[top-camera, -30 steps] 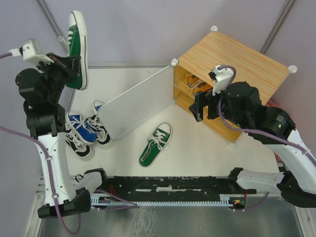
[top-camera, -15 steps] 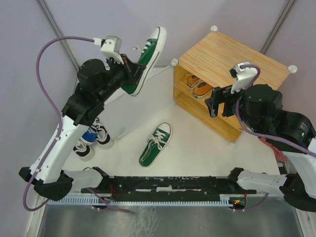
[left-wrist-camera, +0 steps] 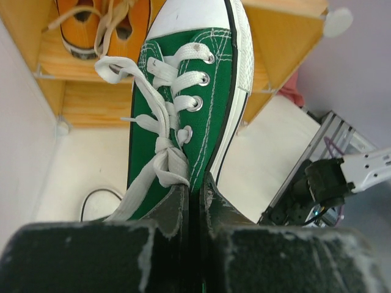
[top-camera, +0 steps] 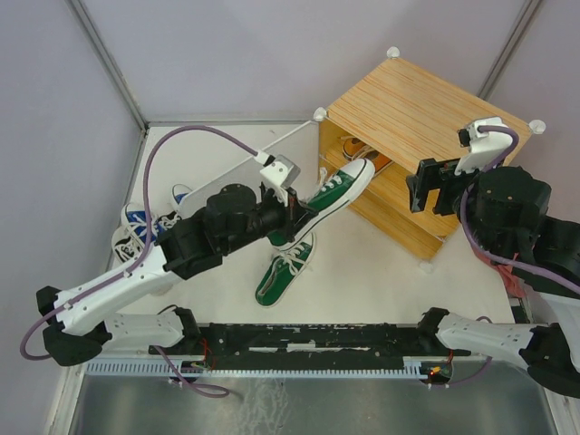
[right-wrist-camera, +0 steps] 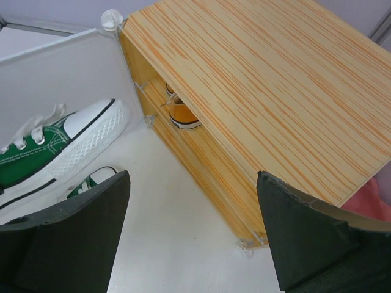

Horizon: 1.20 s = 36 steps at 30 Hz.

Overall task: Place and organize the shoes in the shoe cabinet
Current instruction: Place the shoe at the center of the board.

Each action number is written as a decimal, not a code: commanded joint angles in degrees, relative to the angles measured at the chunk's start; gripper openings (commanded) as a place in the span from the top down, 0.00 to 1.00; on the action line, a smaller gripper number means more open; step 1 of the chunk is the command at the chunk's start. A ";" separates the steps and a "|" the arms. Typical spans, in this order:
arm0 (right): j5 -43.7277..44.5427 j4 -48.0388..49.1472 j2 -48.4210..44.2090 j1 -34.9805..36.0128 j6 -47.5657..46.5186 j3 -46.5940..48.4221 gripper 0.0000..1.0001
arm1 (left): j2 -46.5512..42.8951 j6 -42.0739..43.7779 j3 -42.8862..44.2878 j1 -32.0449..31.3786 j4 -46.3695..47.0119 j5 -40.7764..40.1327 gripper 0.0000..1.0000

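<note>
My left gripper (top-camera: 292, 210) (left-wrist-camera: 195, 192) is shut on the heel collar of a green sneaker (top-camera: 333, 190) (left-wrist-camera: 189, 91). The sneaker's white toe points into the open front of the shoe cabinet (top-camera: 426, 113) (left-wrist-camera: 73, 97). Orange sneakers (top-camera: 355, 147) (left-wrist-camera: 101, 24) sit on the cabinet's inner shelf. A second green sneaker (top-camera: 276, 272) lies on the table below the held one. My right gripper (top-camera: 433, 188) (right-wrist-camera: 192, 238) hangs open and empty to the right of the cabinet's front, over its top (right-wrist-camera: 256, 79). The right wrist view also catches the held green sneaker (right-wrist-camera: 55, 146).
The pale door panel (top-camera: 236, 168) (right-wrist-camera: 67, 73) stands swung open to the left of the cabinet. Blue sneakers (top-camera: 138, 217) and black ones lie at the left edge, partly hidden by my left arm. A red cloth (top-camera: 512, 281) lies by the cabinet's right corner.
My left arm has swung the green sneaker from high at the back left down and right to the cabinet's front. The right gripper has drawn back to the right, away from the shelves.
</note>
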 commanded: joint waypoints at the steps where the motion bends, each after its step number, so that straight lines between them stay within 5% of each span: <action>1: 3.65 0.47 -0.48 0.16 -0.21 0.39 0.09 | -5.07 -1.27 -3.08 -0.75 8.70 -0.67 0.97; 13: 3.00 0.13 0.18 0.16 -0.53 -2.03 0.09 | 3.38 -7.73 -19.68 -10.11 20.73 -4.57 0.97; 29: 2.39 -0.88 -1.55 0.17 0.17 -8.21 0.07 | 30.99 -16.45 -21.65 -16.06 41.15 -21.23 0.96; 32: 2.30 -0.98 -2.22 0.16 0.26 -8.98 0.05 | 33.64 -15.52 -19.49 -16.07 40.24 -19.78 0.73; 36: 2.25 -0.35 -3.32 0.16 0.35 -10.32 0.03 | 33.14 -12.95 -17.03 -16.78 37.86 -18.41 0.58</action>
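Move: The green shoe in the left hand is bound for the bare board about 13 cm to the right, 4 cm back and some 32 cm below. The first green shoe lies almost beneath this hand, about 4 cm left, 2 cm back and 34 cm down; the cabinet's near front foot stands about 32 cm right and 2 cm back, 36 cm below. From the empty right hand the bare spot is some 13 cm left, 5 cm back and 40 cm down. The green shoe, still pinched at its laces, is carried by the left hand about 30 cm down to the board, 10 cm to the right and slightly back, passing to the right of the first green shoe, while the wrist rolls and tips some 20 degrees; right at the bottom the fingers open about a third. The open, empty right hand sinks about 5 cm. ##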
